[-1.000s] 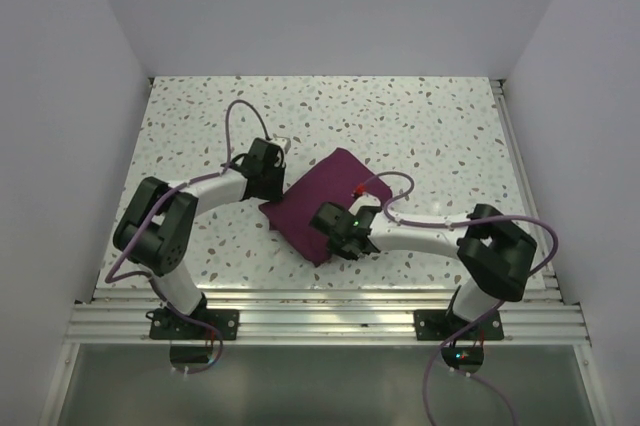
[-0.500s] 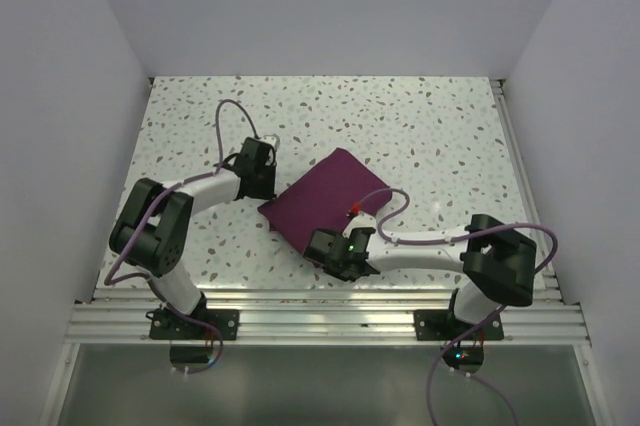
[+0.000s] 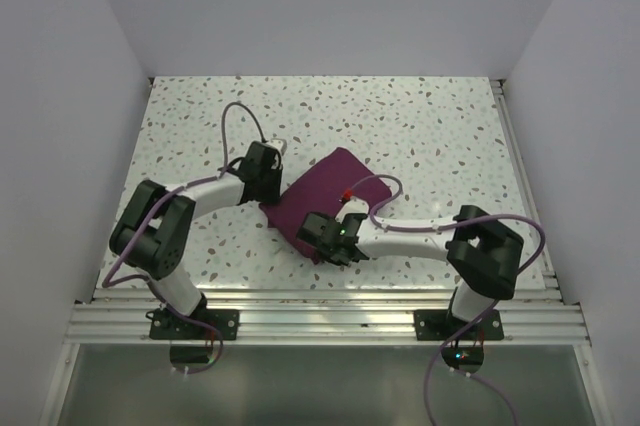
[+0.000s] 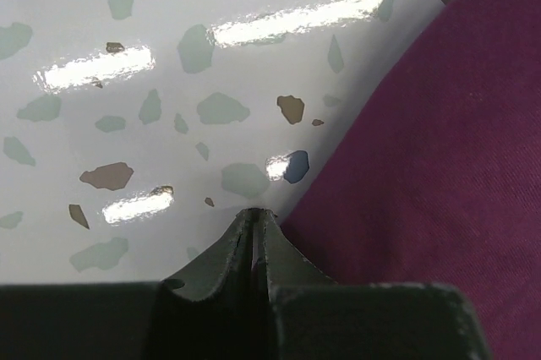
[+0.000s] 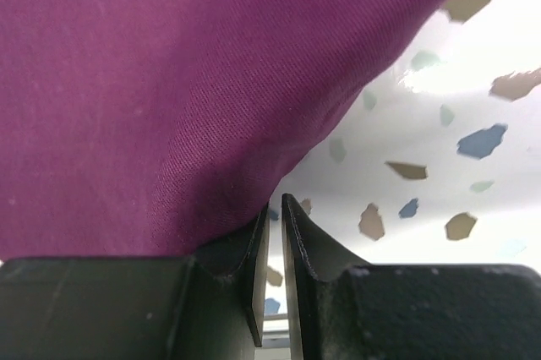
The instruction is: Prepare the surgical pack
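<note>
The surgical pack is a folded plum-purple cloth bundle [image 3: 330, 184] lying at an angle on the speckled table [image 3: 430, 126]. My left gripper [image 3: 272, 189] is down at the bundle's left edge. In the left wrist view its jaws [image 4: 256, 212] are pressed together, with the cloth [image 4: 439, 140] just to their right. My right gripper [image 3: 322, 244] is at the bundle's near corner. In the right wrist view it [image 5: 275, 208] stands open by a narrow slit with only table showing through. The cloth [image 5: 169, 81] rests against the outside of its left finger [image 5: 254, 242].
White walls [image 3: 60, 96] close in the table on three sides. A metal rail [image 3: 320, 318] runs along the near edge between the arm bases. Purple cables [image 3: 240, 121] loop above both arms.
My right gripper dipped toward the near edge, then came back up-left against the bundle's near corner, its jaws parting slightly. My left gripper shifted left, then returned to the bundle's left edge.
</note>
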You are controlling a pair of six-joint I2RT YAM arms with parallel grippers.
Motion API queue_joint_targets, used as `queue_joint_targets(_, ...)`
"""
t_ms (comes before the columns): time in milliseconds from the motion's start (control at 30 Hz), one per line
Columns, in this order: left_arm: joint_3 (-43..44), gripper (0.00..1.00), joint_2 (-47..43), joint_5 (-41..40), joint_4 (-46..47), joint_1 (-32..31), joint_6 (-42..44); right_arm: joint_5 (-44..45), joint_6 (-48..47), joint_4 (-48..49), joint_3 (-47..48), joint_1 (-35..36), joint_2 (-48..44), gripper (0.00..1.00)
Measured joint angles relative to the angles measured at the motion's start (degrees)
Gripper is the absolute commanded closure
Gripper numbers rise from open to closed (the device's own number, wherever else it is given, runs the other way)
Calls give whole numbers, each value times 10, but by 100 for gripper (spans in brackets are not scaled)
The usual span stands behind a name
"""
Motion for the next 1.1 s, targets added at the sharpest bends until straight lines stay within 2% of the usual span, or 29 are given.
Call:
queue_joint_targets(133, 19, 91, 15, -1, -7, -2, 0, 0, -21, 2, 0, -14, 1, 83)
queue_joint_targets(667, 207, 90, 164, -17, -10, -1, -11, -1, -94, 68, 9, -111, 25, 83)
queue_joint_targets(967, 236, 66, 168, -55, -30, 27, -14, -12, -130, 106, 18, -114, 33, 79)
queue_joint_targets(1100, 228, 59, 127, -82, -60, 45, -17, -15, -134, 132, -29, -100, -14, 79)
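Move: The surgical pack, a wrapped purple bundle, lies askew with its middle about 12 cm to the right of the left hand, level with it in reach, and roughly 14 cm straight ahead of the right hand. The pack's left corner is at the left fingertips, about 1 cm back and 1 cm left. Its near corner is at the right fingertips, roughly 1 cm to their left. Nothing else lies close by. The pack is swung outward and clockwise by both hands together: the left, its fingertips nearly shut on the left corner, drags that corner about 10 cm forward and slightly right, while the right pushes the near corner some 8 cm forward. Then the left fingers part as that hand veers left and rises about 3 cm off the cloth; the right eases back a little. ##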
